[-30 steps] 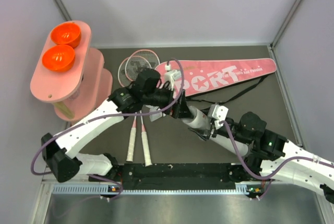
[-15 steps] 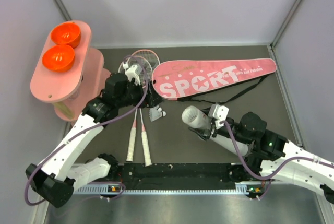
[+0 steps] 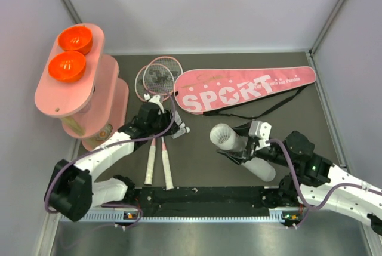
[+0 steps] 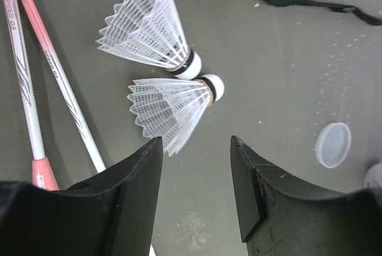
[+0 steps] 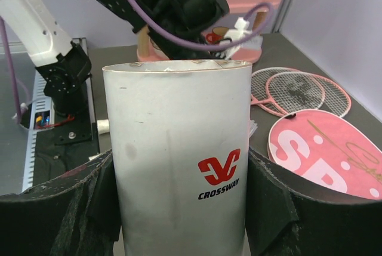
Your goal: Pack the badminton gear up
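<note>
Two pink-framed rackets [image 3: 156,80] lie side by side at the left, handles toward me; their shafts show in the left wrist view [image 4: 62,92]. Two white feather shuttlecocks [image 3: 179,129] lie beside the shafts, cork ends touching [image 4: 170,105]. My left gripper [image 3: 169,126] is open and empty just short of the nearer shuttlecock [image 4: 196,142]. My right gripper [image 3: 248,147] is shut on the long white tube [image 3: 225,136], held tilted with its open end toward the left arm [image 5: 179,160]. The pink "SPORT" bag [image 3: 245,88] lies flat at the back, black strap [image 3: 276,107] beside it.
A pink oval stand [image 3: 89,98] with two orange bowls [image 3: 67,65] stands at the far left. A small clear round cap [image 4: 332,144] lies on the mat right of the shuttlecocks. Grey walls close in the sides and back. A black rail [image 3: 209,196] runs along the near edge.
My left arm pulled back from the tube's open end, swung left over the rackets, then came down and nearer to the shuttlecocks. The right arm held the tube nearly still.
</note>
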Motion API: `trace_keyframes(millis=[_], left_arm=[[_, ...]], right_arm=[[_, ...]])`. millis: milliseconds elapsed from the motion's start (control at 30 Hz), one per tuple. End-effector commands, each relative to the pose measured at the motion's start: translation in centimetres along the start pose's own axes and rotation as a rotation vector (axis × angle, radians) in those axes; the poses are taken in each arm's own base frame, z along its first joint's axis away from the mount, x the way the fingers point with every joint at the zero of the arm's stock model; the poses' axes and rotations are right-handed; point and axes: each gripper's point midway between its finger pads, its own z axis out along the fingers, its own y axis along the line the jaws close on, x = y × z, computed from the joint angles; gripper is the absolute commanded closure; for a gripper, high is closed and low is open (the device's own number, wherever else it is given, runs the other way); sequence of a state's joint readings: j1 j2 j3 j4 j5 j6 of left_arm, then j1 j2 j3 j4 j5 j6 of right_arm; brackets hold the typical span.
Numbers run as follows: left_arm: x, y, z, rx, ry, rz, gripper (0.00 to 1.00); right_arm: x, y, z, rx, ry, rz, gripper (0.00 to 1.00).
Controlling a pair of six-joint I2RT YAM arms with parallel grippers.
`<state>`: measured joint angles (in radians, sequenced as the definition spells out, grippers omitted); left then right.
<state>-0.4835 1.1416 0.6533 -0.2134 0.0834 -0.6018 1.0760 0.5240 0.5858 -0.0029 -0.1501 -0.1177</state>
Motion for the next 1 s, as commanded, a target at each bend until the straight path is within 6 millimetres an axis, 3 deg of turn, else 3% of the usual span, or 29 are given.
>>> trace_keyframes(millis=[0,167,300,433,567,600,733,833,900,933,967], left_arm=[[-1.4,-0.1,2.2,0.026,-0.09,-0.04,0.46],[-0.7,0.3,3.6,0.041,-0.084,-0.063,0.47],[0.4,-1.1,4.6,0.125,-0.012,-0.109,0.56],[1.3,-1.2,5.7,0.132,0.047,-0.143,0.63],[0.8,-2.0,4.9,0.154,0.053,-0.128,0.89],[0.6,-2.4,4.5,0.164,0.055,-0.123,0.91],[-1.3,-6.8,-0.1,0.354,0.048,-0.028,0.95],[-4.2,-10.7,-4.3,0.493,-0.006,0.092,0.97],[-4.0,-12.0,-6.8,0.547,0.043,0.147,0.99],[-5.6,-13.4,-8.5,0.588,0.007,0.222,0.99],[-4.8,-13.6,-9.6,0.601,0.062,0.238,0.99]], right_arm=[[0.5,1.3,-0.2,-0.051,-0.013,0.06,0.56],[0.5,1.1,-0.6,-0.036,-0.012,0.054,0.56],[1.3,0.7,-0.7,-0.004,-0.023,0.076,0.56],[0.7,0.2,-0.8,0.027,-0.042,0.074,0.56],[0.9,-0.6,-0.5,0.059,-0.035,0.044,0.55],[1.2,-0.7,-0.5,0.065,-0.016,0.037,0.55],[2.0,-2.1,-0.5,0.13,0.041,-0.023,0.55],[3.2,-3.1,-0.7,0.169,0.121,-0.077,0.55],[3.5,-3.8,-0.5,0.183,0.167,-0.129,0.55],[4.0,-3.9,-0.5,0.182,0.197,-0.139,0.55],[3.5,-4.3,-0.4,0.198,0.201,-0.149,0.55]])
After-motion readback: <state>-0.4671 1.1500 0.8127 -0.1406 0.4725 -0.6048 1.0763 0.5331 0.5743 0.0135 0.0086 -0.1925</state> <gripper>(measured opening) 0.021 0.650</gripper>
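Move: The shuttlecock with its cork pointing right lies about 3 cm to the left hand's right, 1 cm ahead and 7 cm below it. The other shuttlecock is about 6 cm farther out than that one, and a racket shaft runs some 7 cm to the left hand's left, level with it. From the right hand, which holds the tube, the nearer shuttlecock lies about 23 cm left, 4 cm ahead and 25 cm below. Sinking about 6 cm and easing right, the left hand shuts its half-open fingers on the nearer shuttlecock's skirt close to the cork, then lifts it some 15 cm while carrying it right towards the tube, turning nearly 20 degrees clockwise and rolling its left side down. The right hand keeps its grip on the tube, rises slightly, then brings it forward about 3 cm, turning a little clockwise. ##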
